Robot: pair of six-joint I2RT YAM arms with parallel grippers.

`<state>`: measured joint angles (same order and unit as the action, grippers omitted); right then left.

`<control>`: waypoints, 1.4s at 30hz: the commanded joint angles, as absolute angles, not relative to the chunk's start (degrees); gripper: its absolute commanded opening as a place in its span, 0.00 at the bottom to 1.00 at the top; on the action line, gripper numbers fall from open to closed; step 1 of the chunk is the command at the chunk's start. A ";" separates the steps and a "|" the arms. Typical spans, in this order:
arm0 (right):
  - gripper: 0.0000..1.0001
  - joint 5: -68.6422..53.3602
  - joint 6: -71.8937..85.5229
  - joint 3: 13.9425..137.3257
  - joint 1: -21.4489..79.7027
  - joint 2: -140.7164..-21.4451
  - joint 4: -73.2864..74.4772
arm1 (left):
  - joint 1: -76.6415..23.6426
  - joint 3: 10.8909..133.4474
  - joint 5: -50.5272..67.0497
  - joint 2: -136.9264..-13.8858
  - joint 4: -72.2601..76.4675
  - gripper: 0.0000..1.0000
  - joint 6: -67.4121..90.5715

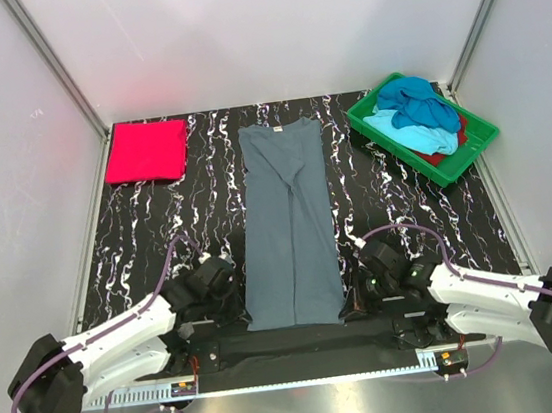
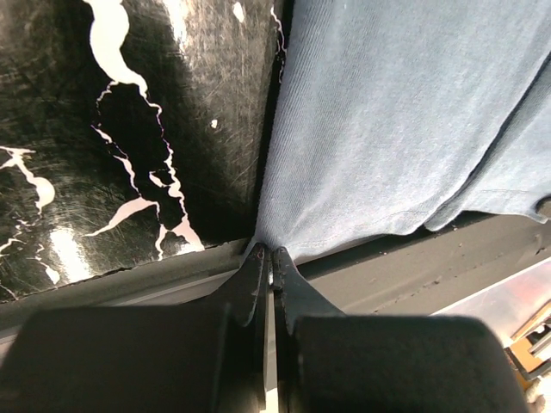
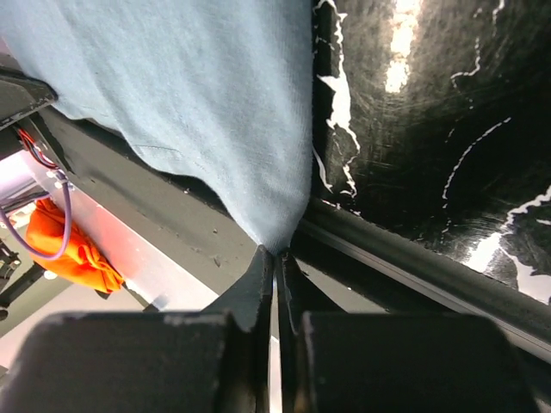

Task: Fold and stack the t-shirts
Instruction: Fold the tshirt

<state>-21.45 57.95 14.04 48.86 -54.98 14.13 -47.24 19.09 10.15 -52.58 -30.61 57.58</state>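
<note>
A slate grey-blue t-shirt (image 1: 288,225) lies folded into a long narrow strip down the middle of the black marbled mat. My left gripper (image 1: 242,319) is at the strip's near left corner. In the left wrist view the gripper (image 2: 271,254) is shut on that corner of the cloth (image 2: 387,129). My right gripper (image 1: 352,306) is at the near right corner, and the right wrist view shows the gripper (image 3: 277,254) shut on the hem tip (image 3: 198,95). A folded red-pink t-shirt (image 1: 145,150) lies at the far left.
A green tray (image 1: 386,145) at the far right holds a dark blue shirt (image 1: 412,97), a turquoise one (image 1: 413,134) and a red one (image 1: 441,154). A dark bar (image 1: 293,343) runs along the mat's near edge. White walls close in both sides.
</note>
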 commanded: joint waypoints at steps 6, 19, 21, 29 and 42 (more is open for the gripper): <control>0.00 -17.93 60.56 17.14 49.39 -52.03 12.66 | -46.67 24.25 12.13 -54.49 -28.92 0.00 60.03; 0.00 -12.57 53.27 29.52 47.91 -59.23 17.83 | -39.91 36.03 13.53 -63.63 -32.17 0.00 53.71; 0.00 -12.48 50.03 32.85 46.50 -62.04 19.60 | -37.63 38.31 13.88 -65.30 -32.26 0.00 52.39; 0.00 -14.77 34.83 44.90 34.65 -74.52 21.97 | -27.35 52.26 15.47 -78.29 -32.26 0.00 44.23; 0.00 -15.65 23.29 69.32 25.14 -96.76 23.99 | -18.46 80.05 18.72 -103.00 -32.43 0.00 38.24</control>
<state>-15.62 27.64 63.92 26.04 -95.09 23.31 -19.77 74.39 15.84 -100.47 -33.47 40.64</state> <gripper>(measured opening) 0.018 0.012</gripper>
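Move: Both closed hands already pinch the t-shirt's hem corners at the near table edge. The collar, the end the hem is taken towards, lies about 48 cm ahead of the left hand and 12 cm to its right, nearly level in height; the folded red shirt is some 46 cm ahead and 25 cm left of that hand. From the right hand, the collar is about 48 cm ahead and 9 cm left, and the green bin roughly 44 cm ahead and 29 cm right. Keeping their pinch on the two hem corners, both hands draw the hem forward over the shirt body towards the collar, lifting as they start and then speeding up ahead, about 28 cm by the left hand and 26 by the right, ending 7 to 9 cm higher. The right fingers swing forward some 20 degrees. ##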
